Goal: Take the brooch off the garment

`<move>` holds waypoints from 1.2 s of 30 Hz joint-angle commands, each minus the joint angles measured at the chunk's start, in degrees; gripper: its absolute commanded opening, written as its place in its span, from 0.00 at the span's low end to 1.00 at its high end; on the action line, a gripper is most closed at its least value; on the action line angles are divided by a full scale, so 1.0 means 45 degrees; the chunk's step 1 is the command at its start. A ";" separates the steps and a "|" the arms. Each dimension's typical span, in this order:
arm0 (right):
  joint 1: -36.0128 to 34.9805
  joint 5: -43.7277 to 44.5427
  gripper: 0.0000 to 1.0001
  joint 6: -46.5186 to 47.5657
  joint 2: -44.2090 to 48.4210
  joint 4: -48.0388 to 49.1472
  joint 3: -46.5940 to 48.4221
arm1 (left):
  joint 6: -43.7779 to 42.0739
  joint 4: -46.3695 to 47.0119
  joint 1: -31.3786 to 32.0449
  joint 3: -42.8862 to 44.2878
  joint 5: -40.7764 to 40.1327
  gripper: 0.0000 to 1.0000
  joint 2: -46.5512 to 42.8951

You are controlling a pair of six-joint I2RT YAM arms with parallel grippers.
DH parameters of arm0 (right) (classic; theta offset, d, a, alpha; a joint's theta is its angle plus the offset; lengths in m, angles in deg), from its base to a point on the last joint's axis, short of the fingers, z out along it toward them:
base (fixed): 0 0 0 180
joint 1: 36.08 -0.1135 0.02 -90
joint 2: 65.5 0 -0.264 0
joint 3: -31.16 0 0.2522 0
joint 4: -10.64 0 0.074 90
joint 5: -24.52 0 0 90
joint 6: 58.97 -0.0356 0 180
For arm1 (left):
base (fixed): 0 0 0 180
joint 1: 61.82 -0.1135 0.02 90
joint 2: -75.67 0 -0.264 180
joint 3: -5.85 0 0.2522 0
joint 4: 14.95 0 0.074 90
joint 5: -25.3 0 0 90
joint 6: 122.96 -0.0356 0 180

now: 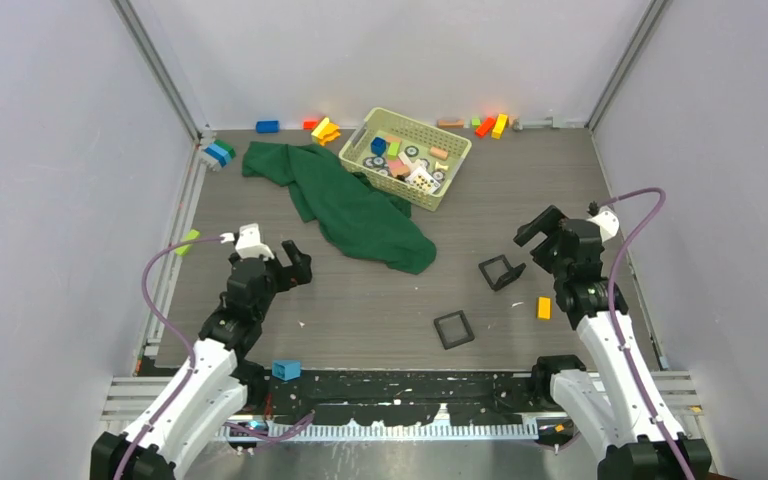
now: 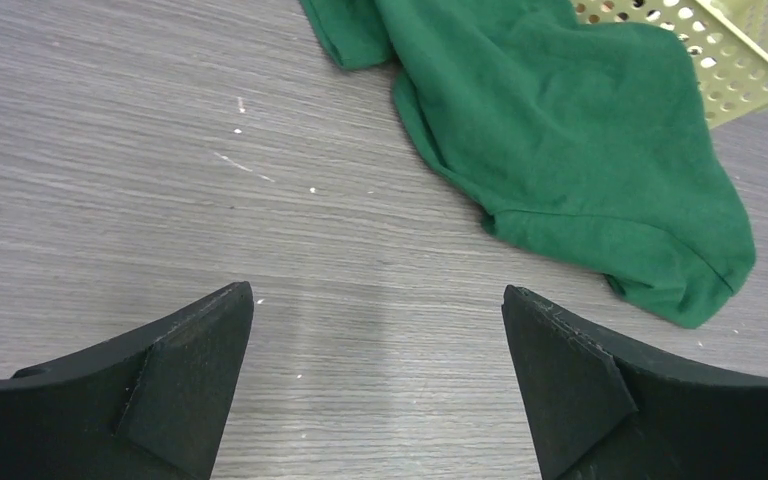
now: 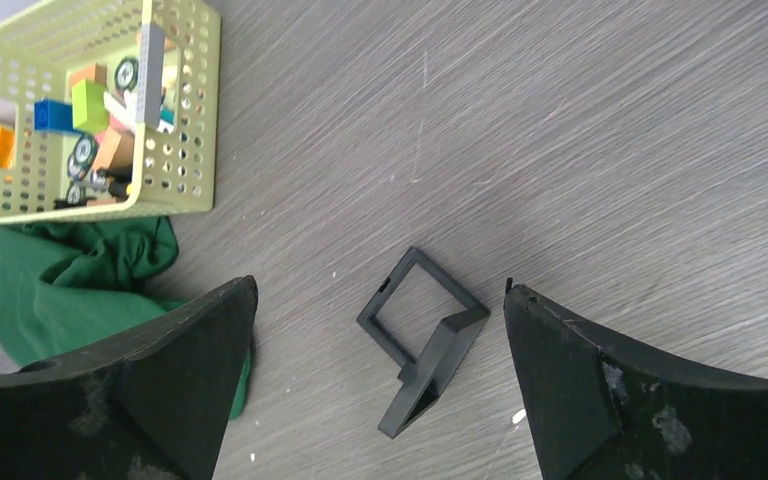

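The dark green garment (image 1: pixel 360 210) lies crumpled on the table at centre-left, its far edge against a basket. It also shows in the left wrist view (image 2: pixel 570 130) and at the left edge of the right wrist view (image 3: pixel 60 280). No brooch shows on the cloth. A tiny white speck (image 3: pixel 517 415) lies on the table by an open black tray; I cannot tell what it is. My left gripper (image 1: pixel 295 265) is open and empty, near the garment's left side, over bare table (image 2: pixel 378 300). My right gripper (image 1: pixel 535 228) is open and empty above the black tray (image 3: pixel 380 295).
A yellow-green basket (image 1: pixel 430 130) of toy parts stands at the back centre. An open, hinged black square tray (image 1: pixel 501 271) and a flat one (image 1: pixel 453 329) lie right of the garment. A blue block (image 1: pixel 286 369) and an orange block (image 1: pixel 544 308) lie near the front. Coloured blocks line the back wall.
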 commanded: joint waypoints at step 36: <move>-0.4211 0.0783 0.66 -0.2939 -1.4443 0.3663 0.9484 | 0.0992 0.7142 0.1084 0.3656 0.5966 0.40 1.1716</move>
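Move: The garment's near left edge lies about 14 cm to the left hand's right, 8 cm ahead and 11 cm below; the middle of its near end is some 20 cm right and 11 cm ahead. From the right hand, the near right corner of the toy basket is roughly 18 cm ahead, 20 cm left and 9 cm lower. That near end is about 31 cm left and 10 cm ahead of the right hand, the black frame stand 8 cm left and 3 cm ahead. Rightward about 14 cm, then also forward and down some 7 cm each, the left hand comes in close over the garment's near left edge, turning about 25 degrees clockwise, tipping down and closing its fingers halfway. The right hand first swings left, then reaches mainly forward while sinking, ending at the basket's near right corner, its fingers narrowed by about a third. No contact can be made out. ##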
